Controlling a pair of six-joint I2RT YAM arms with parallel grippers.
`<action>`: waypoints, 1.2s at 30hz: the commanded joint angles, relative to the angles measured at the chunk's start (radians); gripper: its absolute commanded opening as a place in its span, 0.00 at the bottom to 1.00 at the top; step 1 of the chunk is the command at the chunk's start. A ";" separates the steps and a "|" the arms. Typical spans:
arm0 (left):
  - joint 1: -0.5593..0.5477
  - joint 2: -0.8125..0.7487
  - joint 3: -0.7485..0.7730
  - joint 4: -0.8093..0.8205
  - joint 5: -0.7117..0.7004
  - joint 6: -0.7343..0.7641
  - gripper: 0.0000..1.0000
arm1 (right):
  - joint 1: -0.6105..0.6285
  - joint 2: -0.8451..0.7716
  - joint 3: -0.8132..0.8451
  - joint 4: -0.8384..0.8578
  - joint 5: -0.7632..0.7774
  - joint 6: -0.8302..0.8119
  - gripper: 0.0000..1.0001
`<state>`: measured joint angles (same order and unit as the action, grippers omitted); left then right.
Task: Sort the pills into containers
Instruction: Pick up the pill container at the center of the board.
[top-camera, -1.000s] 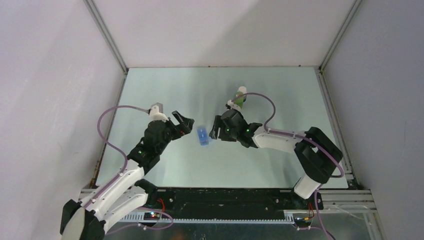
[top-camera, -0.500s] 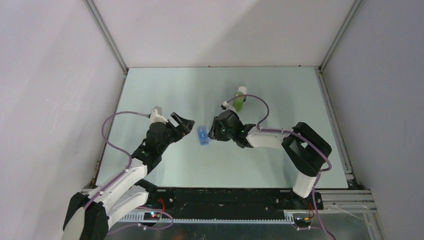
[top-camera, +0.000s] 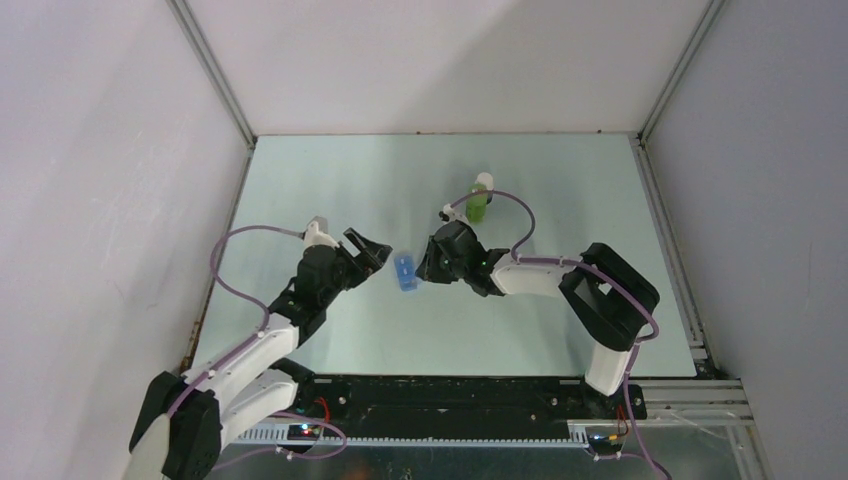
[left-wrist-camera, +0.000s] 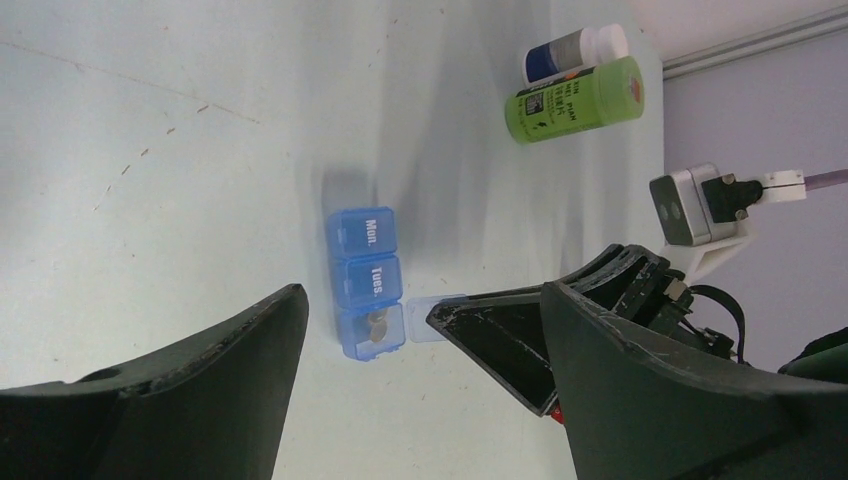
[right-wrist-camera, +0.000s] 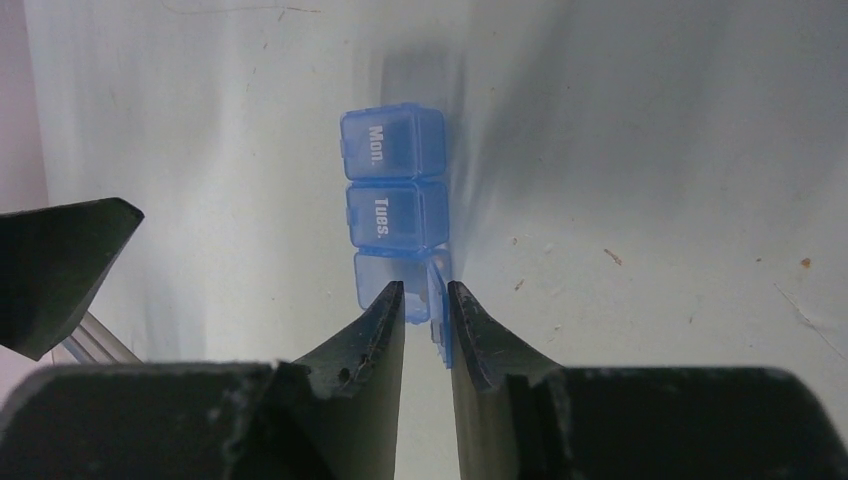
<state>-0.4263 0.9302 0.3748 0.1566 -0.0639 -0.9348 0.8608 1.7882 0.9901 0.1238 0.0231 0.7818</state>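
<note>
A blue pill organizer (top-camera: 405, 272) lies between the arms, marked Mon. and Tues. (right-wrist-camera: 392, 190). Its third compartment stands uncovered, with brownish pills (left-wrist-camera: 377, 322) inside and its clear lid (right-wrist-camera: 438, 300) flipped up. My right gripper (right-wrist-camera: 425, 288) has its jaws narrowed around that lid: the right finger is against it and a slit remains beside the left finger. In the top view it (top-camera: 425, 268) sits at the organizer's right side. My left gripper (top-camera: 376, 254) hovers wide open just left of the organizer (left-wrist-camera: 367, 280), holding nothing.
A green bottle (top-camera: 478, 207) and a white-capped bottle (top-camera: 484, 183) are behind the right gripper; in the left wrist view the green one (left-wrist-camera: 580, 98) and the blue-labelled one (left-wrist-camera: 575, 50) lie side by side. Purple cables loop over both arms.
My right gripper has moved left up to the organizer and its jaws have narrowed around the lid. My left arm has shifted slightly nearer, jaws still wide.
</note>
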 joint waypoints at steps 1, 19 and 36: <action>0.011 0.013 -0.013 0.050 0.024 -0.020 0.91 | -0.003 0.018 0.034 0.022 -0.007 -0.006 0.25; 0.019 0.037 -0.028 0.084 0.050 -0.038 0.90 | -0.027 0.033 0.034 0.014 -0.080 -0.007 0.26; 0.022 0.050 -0.028 0.086 0.056 -0.038 0.89 | -0.045 0.024 0.022 0.046 -0.121 0.010 0.02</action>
<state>-0.4129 0.9768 0.3553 0.2085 -0.0143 -0.9619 0.8234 1.8297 0.9901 0.1402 -0.0792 0.7872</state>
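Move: The pill container is almost under the right hand: its middle is about 3 cm ahead, 2 cm left and 3 cm below, with the raised lid of its near, open compartment between the fingertips, some 2 cm below the hand point. From the same hand, the green bottle stands about 18 cm ahead and 14 cm right, the white-capped bottle about 22 cm ahead and 16 cm right. From the left hand, the container is roughly 3 cm ahead, 7 cm right and 9 cm below. The right fingers pinch the raised lid of the container's open near compartment. With the lid already between the partly open tips, the right hand first hardly moves, then sinks a little, about 1.5 cm in all, tipping only slightly, and only once down closes the fingers on the lid. ##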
